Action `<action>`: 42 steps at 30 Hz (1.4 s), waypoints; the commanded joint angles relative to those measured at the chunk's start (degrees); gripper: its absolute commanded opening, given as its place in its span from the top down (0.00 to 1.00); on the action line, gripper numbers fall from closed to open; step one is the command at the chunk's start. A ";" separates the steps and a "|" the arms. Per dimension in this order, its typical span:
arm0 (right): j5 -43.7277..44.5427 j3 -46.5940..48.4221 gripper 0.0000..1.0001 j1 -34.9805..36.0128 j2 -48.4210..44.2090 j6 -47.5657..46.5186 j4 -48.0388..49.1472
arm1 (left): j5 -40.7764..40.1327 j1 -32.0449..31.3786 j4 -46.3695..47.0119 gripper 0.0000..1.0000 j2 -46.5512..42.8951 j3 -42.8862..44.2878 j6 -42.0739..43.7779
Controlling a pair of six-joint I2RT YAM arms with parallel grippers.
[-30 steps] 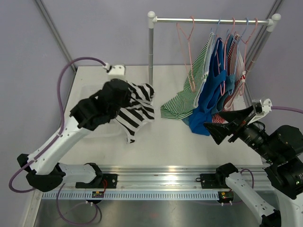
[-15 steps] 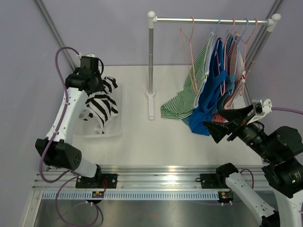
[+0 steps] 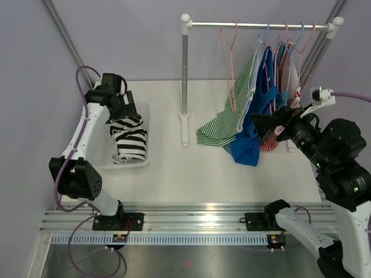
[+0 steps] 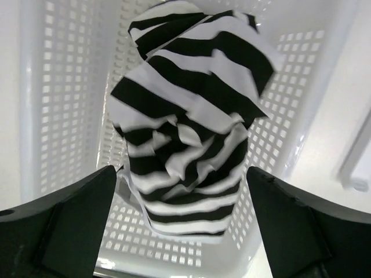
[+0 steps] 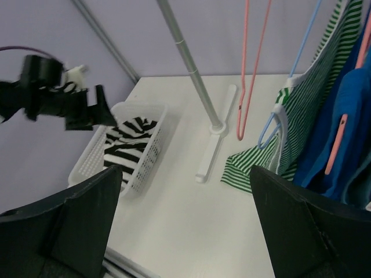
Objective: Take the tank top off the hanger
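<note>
The black-and-white striped tank top (image 3: 128, 139) lies bunched in the white perforated basket (image 3: 146, 130) at the left of the table. My left gripper (image 3: 126, 109) hovers just above it, open, with its fingers spread either side of the top (image 4: 191, 133) and touching nothing. An empty pink hanger (image 3: 229, 63) hangs on the rack rail (image 3: 255, 25). My right gripper (image 3: 262, 124) is open and empty, close to the hanging clothes. The right wrist view shows the basket (image 5: 148, 153) and the striped top (image 5: 130, 142) far to the left.
Several tops hang on hangers at the rail's right end: a green striped one (image 3: 226, 124), a blue one (image 3: 255, 127) and red-striped ones behind. The rack's left post (image 3: 184, 75) stands mid-table on a white foot (image 3: 185, 130). A purple cable loops by the left arm.
My left arm swung left from mid-table to the basket with the striped top and opened; the top now lies in the basket. My right gripper moved up and forward to the hanging clothes.
</note>
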 commanded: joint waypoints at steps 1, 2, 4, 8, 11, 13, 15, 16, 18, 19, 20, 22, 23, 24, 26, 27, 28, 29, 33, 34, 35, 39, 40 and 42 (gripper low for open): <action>10.29 5.91 0.01 0.33 5.87 0.92 -0.73 | 1.16 0.09 -0.01 0.01 -11.05 1.77 0.74; 11.19 7.57 0.00 0.33 7.89 0.75 -3.08 | 1.77 -0.08 1.12 0.01 -16.47 -0.50 1.09; 11.20 11.70 0.01 0.33 13.69 -0.30 -4.68 | 3.43 -0.35 3.41 0.01 -22.81 -4.45 1.71; 19.01 16.55 0.05 0.33 22.91 -1.80 -6.18 | 10.72 -2.80 15.35 0.01 -41.01 -19.39 3.29; 22.62 21.20 0.13 0.33 28.88 -3.20 -6.71 | 9.52 -3.34 18.62 0.01 -52.62 -30.20 3.29; 25.25 24.79 0.19 0.33 31.97 -4.26 -6.45 | 7.58 -3.34 19.06 0.01 -57.45 -35.64 3.38; 27.89 28.75 0.20 0.33 36.28 -5.93 -6.80 | 5.99 -3.42 19.94 0.01 -59.32 -38.65 3.30; 29.73 29.82 0.21 0.24 37.51 -7.24 -6.71 | 7.12 -3.42 19.60 0.01 -59.59 -39.45 2.68; 32.54 32.53 0.23 0.24 41.03 -7.69 -6.71 | 9.85 -3.60 19.42 0.01 -58.98 -39.02 2.94; 33.08 33.34 0.24 0.32 42.09 -8.21 -6.80 | 10.47 -3.95 19.50 0.01 -58.62 -39.11 2.94; 33.44 33.95 0.26 0.24 43.84 -8.48 -6.71 | 10.47 -4.13 19.33 0.01 -58.45 -39.11 2.85; 33.00 35.19 0.32 0.24 45.43 -8.92 -6.01 | 10.91 -4.74 19.42 0.01 -58.62 -39.19 2.85; 32.83 35.62 0.34 0.24 47.09 -9.01 -5.83 | 10.91 -5.00 19.50 0.01 -58.80 -39.28 2.94; 33.70 36.67 0.38 0.24 48.06 -9.18 -5.83 | 10.91 -5.09 19.50 0.01 -58.97 -39.37 2.85; 35.28 37.30 0.39 0.33 50.43 -9.45 -5.75 | 11.35 -5.18 19.77 0.01 -59.58 -39.63 2.85; 36.33 37.21 0.46 0.24 50.97 -9.62 -5.48 | 11.35 -5.27 20.03 0.01 -59.59 -39.89 2.94; 36.95 37.12 0.48 0.24 51.32 -9.71 -4.61 | 13.27 -5.53 20.29 0.01 -59.50 -39.98 2.94; 37.56 37.04 0.50 0.24 52.02 -10.06 -4.17 | 13.46 -5.71 20.30 0.01 -59.33 -39.98 3.03; 40.38 37.21 0.56 0.24 53.35 -10.86 -2.94 | 13.99 -6.06 19.94 0.01 -57.92 -39.63 3.03; 40.30 37.04 0.59 0.24 53.43 -11.20 -2.32 | 14.16 -6.06 20.03 0.01 -57.83 -39.72 3.03; 40.12 36.86 0.60 0.32 53.43 -11.29 -1.97 | 14.25 -6.06 19.94 0.01 -57.74 -39.63 3.03; 40.38 37.56 0.67 0.24 54.14 -11.91 -1.79 | 14.25 -6.15 20.12 0.01 -57.92 -39.81 3.12; 40.56 37.65 0.74 0.24 54.40 -12.00 -1.79 | 14.17 -6.15 20.03 0.01 -57.83 -39.81 3.12; 41.00 37.74 0.80 0.24 54.31 -11.91 -1.62 | 14.17 -6.15 20.03 0.01 -57.92 -39.81 3.12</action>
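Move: The near upper side of the blue hanger with the green-striped tank top is about 26 cm ahead of the right hand, 3 cm right and 7 cm lower. The green-striped tank top's middle is roughly 24 cm ahead, 2 cm left and 22 cm down; the empty pink hanger is about 8 cm left of the grip spot. From the left hand, the blue hanger is some 8 cm ahead, 50 cm right and 20 cm above. Right hand reaches 26 cm forward, turning clockwise, fingers closing around the blue hanger; open left hand withdraws 14 cm. ##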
